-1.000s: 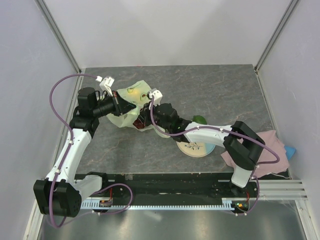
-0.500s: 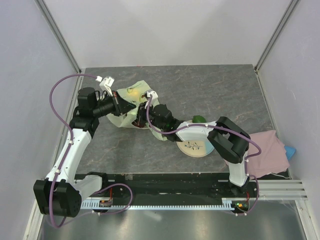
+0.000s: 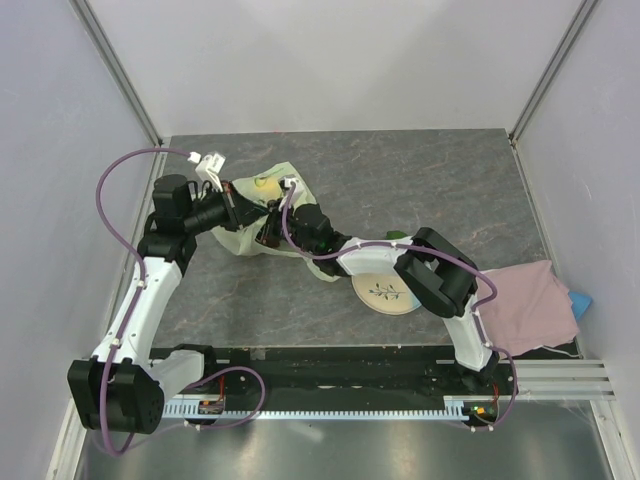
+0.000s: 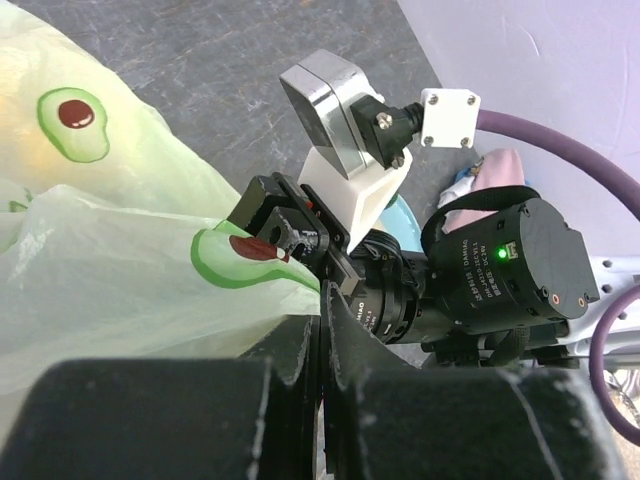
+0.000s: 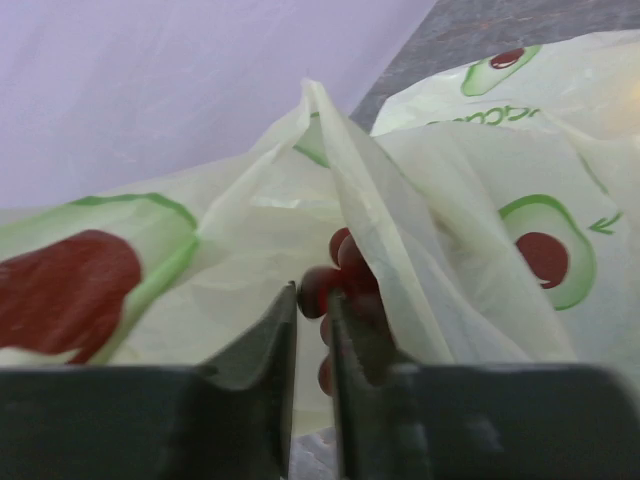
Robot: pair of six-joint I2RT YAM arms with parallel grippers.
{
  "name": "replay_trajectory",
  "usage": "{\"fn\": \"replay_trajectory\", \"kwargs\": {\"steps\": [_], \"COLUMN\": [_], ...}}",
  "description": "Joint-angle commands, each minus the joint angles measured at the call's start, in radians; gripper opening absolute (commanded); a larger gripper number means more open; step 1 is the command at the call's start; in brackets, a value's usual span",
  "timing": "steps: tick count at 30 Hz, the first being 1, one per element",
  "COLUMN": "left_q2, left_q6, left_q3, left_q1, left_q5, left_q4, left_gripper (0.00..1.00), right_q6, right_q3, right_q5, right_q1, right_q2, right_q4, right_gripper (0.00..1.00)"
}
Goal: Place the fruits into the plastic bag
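Observation:
The pale green plastic bag (image 3: 262, 192) with avocado prints lies at the table's back left. My left gripper (image 3: 243, 210) is shut on its rim, and the film (image 4: 150, 280) runs in between the closed fingers (image 4: 322, 312). My right gripper (image 3: 268, 232) reaches into the bag's mouth. Its narrow jaws (image 5: 313, 298) pinch the dark red grape bunch (image 5: 345, 262) at the tips, with bag film all round it. A yellow-orange fruit (image 3: 266, 182) glows through the bag. A green avocado (image 3: 398, 237) peeks out behind the right forearm.
A cream-and-blue plate (image 3: 385, 295) with a sprig sits under the right forearm. A pink cloth (image 3: 525, 305) over a blue thing (image 3: 581, 300) lies at the right edge. The right arm's wrist camera (image 4: 345, 110) sits close in front of the left gripper.
The right arm has stretched further left, carrying the grapes into the bag's mouth, and its elbow has folded inward. The left arm keeps holding the rim in the same place.

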State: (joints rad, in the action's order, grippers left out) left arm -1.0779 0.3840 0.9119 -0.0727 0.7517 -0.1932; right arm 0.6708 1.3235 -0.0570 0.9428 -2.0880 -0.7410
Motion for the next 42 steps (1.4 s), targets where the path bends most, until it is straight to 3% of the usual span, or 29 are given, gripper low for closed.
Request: {"fn": "replay_trajectory", "kwargs": {"steps": [1,3,6,14,24,27,28,33,36,42], "left_q2": [0.016,0.015,0.015,0.019,0.021,0.019,0.021,0.016,0.015,0.013], "left_q6": [0.009,0.007,0.006,0.001,-0.004,-0.008,-0.010,-0.010,-0.010,-0.011], "left_q3": [0.028,0.030,0.027,0.031,0.033,0.035,0.033,0.033,0.033,0.031], "left_q1": [-0.006,-0.006,-0.006,-0.001,0.017,0.027,0.031,0.040,0.045,0.050], "left_q5": [0.035,0.037,0.035,0.021,0.003,-0.005,-0.006,-0.006,-0.006,-0.011], "left_q4": [0.021,0.021,0.024,0.015,0.006,0.003,0.003,0.000,0.001,0.001], "left_gripper": [0.01,0.02,0.01,0.02,0.01,0.02,0.02,0.02,0.02,0.02], "right_q6": [0.006,-0.003,-0.023,-0.042,-0.123,-0.220,-0.252,-0.411,-0.460,-0.497], "right_q3": [0.034,0.020,0.008,-0.110,-0.405,-0.441,-0.437,-0.327,-0.311,-0.333], "right_q5": [0.036,0.028,0.013,-0.024,-0.234,-0.196,-0.160,0.233,0.284,0.298], "right_q1": [-0.006,-0.006,-0.007,-0.006,-0.001,0.001,-0.001,-0.002,-0.002,-0.006], "right_q2": [0.014,0.025,0.046,0.146,0.464,0.589,0.618,0.701,0.697,0.628], "right_q4": [0.043,0.038,0.038,0.052,0.055,0.230,0.370,0.919,1.011,1.028], "right_gripper": [0.35,0.50,0.64,0.70,0.73,0.74,0.74,0.75,0.75,0.74]}}
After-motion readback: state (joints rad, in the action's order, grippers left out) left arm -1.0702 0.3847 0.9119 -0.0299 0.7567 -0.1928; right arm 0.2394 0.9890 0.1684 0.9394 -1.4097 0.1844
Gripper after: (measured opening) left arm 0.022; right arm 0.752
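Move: My right hand is inside the plastic bag's mouth, with the grapes right at its fingertips, a few cm below. The mangosteen left on the plate is some 30 cm to its right, about level fore and aft and roughly 10 cm lower. The green fruit lies about 10 cm farther right than the mangosteen and 3 cm farther out. My left hand, pinching the bag's rim, has the mangosteen about 29 cm to its right, 6 cm back and 20 cm below. I spread my right fingers wide to let the grapes go, sinking about 2 cm, then draw the hand back and right out of the bag mouth, rising some 5 cm. From there I swing on rightwards towards the plate, about 20 cm right in all, coming down again as the fingers tip down some 45 degrees. My left hand keeps its pinch on the rim. ##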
